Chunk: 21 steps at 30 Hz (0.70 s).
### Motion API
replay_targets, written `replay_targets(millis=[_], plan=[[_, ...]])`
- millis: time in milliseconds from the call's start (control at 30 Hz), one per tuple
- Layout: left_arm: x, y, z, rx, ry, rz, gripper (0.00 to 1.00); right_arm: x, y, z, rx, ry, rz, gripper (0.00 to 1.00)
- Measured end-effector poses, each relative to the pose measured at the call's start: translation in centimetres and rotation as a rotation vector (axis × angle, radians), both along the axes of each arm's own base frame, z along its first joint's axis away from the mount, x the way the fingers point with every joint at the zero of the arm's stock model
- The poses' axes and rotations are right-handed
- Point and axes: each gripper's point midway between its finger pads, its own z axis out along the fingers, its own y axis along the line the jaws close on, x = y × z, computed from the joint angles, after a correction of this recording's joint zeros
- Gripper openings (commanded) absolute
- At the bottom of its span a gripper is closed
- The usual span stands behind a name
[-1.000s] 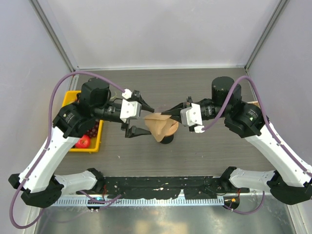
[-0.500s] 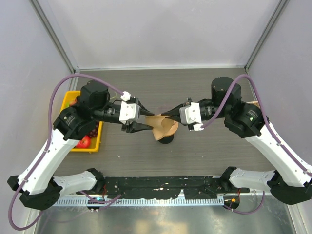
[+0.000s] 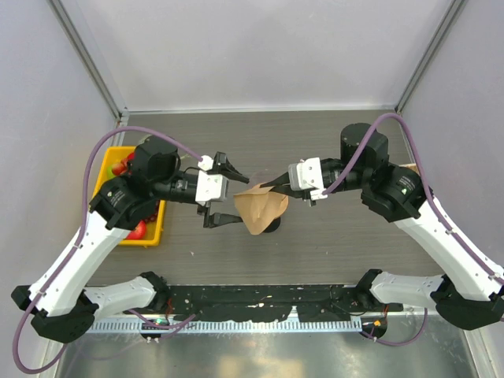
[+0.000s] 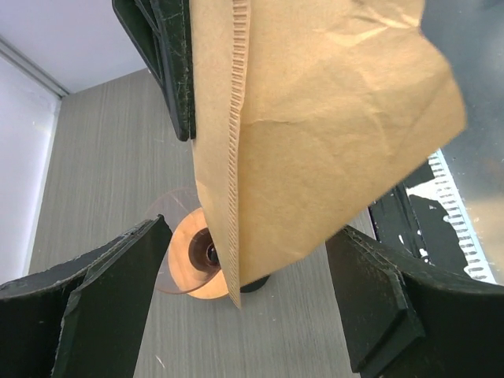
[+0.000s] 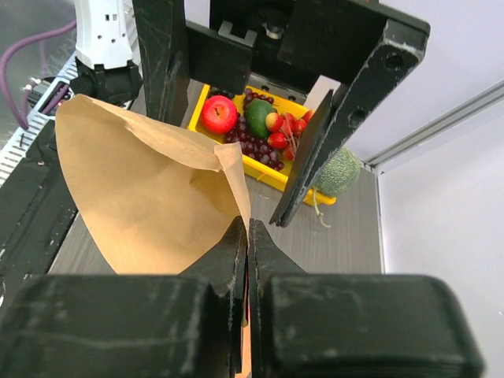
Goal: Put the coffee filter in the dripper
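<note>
The coffee filter [image 3: 260,207] is a tan paper cone with a crimped seam [image 4: 233,157]. It hangs in the air with my right gripper [image 3: 272,185] shut on its upper edge [image 5: 240,185]. My left gripper [image 3: 235,195] is open, one finger on each side of the filter [image 4: 331,118] and neither touching it. The dripper [image 4: 183,261], a clear funnel set in an orange-tan ring with a dark centre hole, stands on the table just below the filter's lower tip. In the top view the filter covers most of the dripper and only a dark base [image 3: 270,227] shows.
A yellow tray [image 3: 110,157] of fruit sits at the left of the table, holding an apple [image 5: 220,115], an avocado and grapes. A green melon [image 5: 340,173] lies beside it. The grey walls and their metal frame close in the back and both sides.
The left gripper narrowed around the filter, then opened wide again and sank slightly. The right gripper kept hold of the filter and stayed in place.
</note>
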Motion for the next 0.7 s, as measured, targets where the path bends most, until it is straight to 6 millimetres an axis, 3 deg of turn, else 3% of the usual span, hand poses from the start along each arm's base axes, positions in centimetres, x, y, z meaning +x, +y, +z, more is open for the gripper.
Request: replay_targets(millis=[100, 367, 700], plan=[[0.4, -0.5, -0.5, 0.013, 0.009, -0.002, 0.82, 0.0, 0.2, -0.1, 0.001, 0.031, 0.004, 0.05], [0.2, -1.5, -0.5, 0.015, 0.006, -0.024, 0.50, 0.2, 0.8, 0.1, 0.003, 0.081, 0.002, 0.05], [0.3, -1.6, -0.1, 0.001, -0.005, -0.022, 0.32, 0.2, 0.8, 0.3, 0.006, 0.110, -0.005, 0.05]])
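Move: The filter, pinched at its upper edge by the right hand, has its middle about 4 cm to the left hand's right, 1 cm back and near its height. The right fingertips are some 5 cm to the left hand's right, 1 cm ahead and 2 cm higher. The dripper stands about 6 cm to its right, 4 cm ahead and 13 cm below. From the right hand, the dripper is roughly 2 cm ahead, 1 cm right and 15 cm below. Rightward, the left hand eases about 1.5 cm towards the filter, dipping slightly at first and coming back up. From wide open, its fingers draw in to about a third open around the filter's front and back sides while the right hand keeps its pinch, shifting barely 1 cm left and rolling some 5 degrees about its finger line. ##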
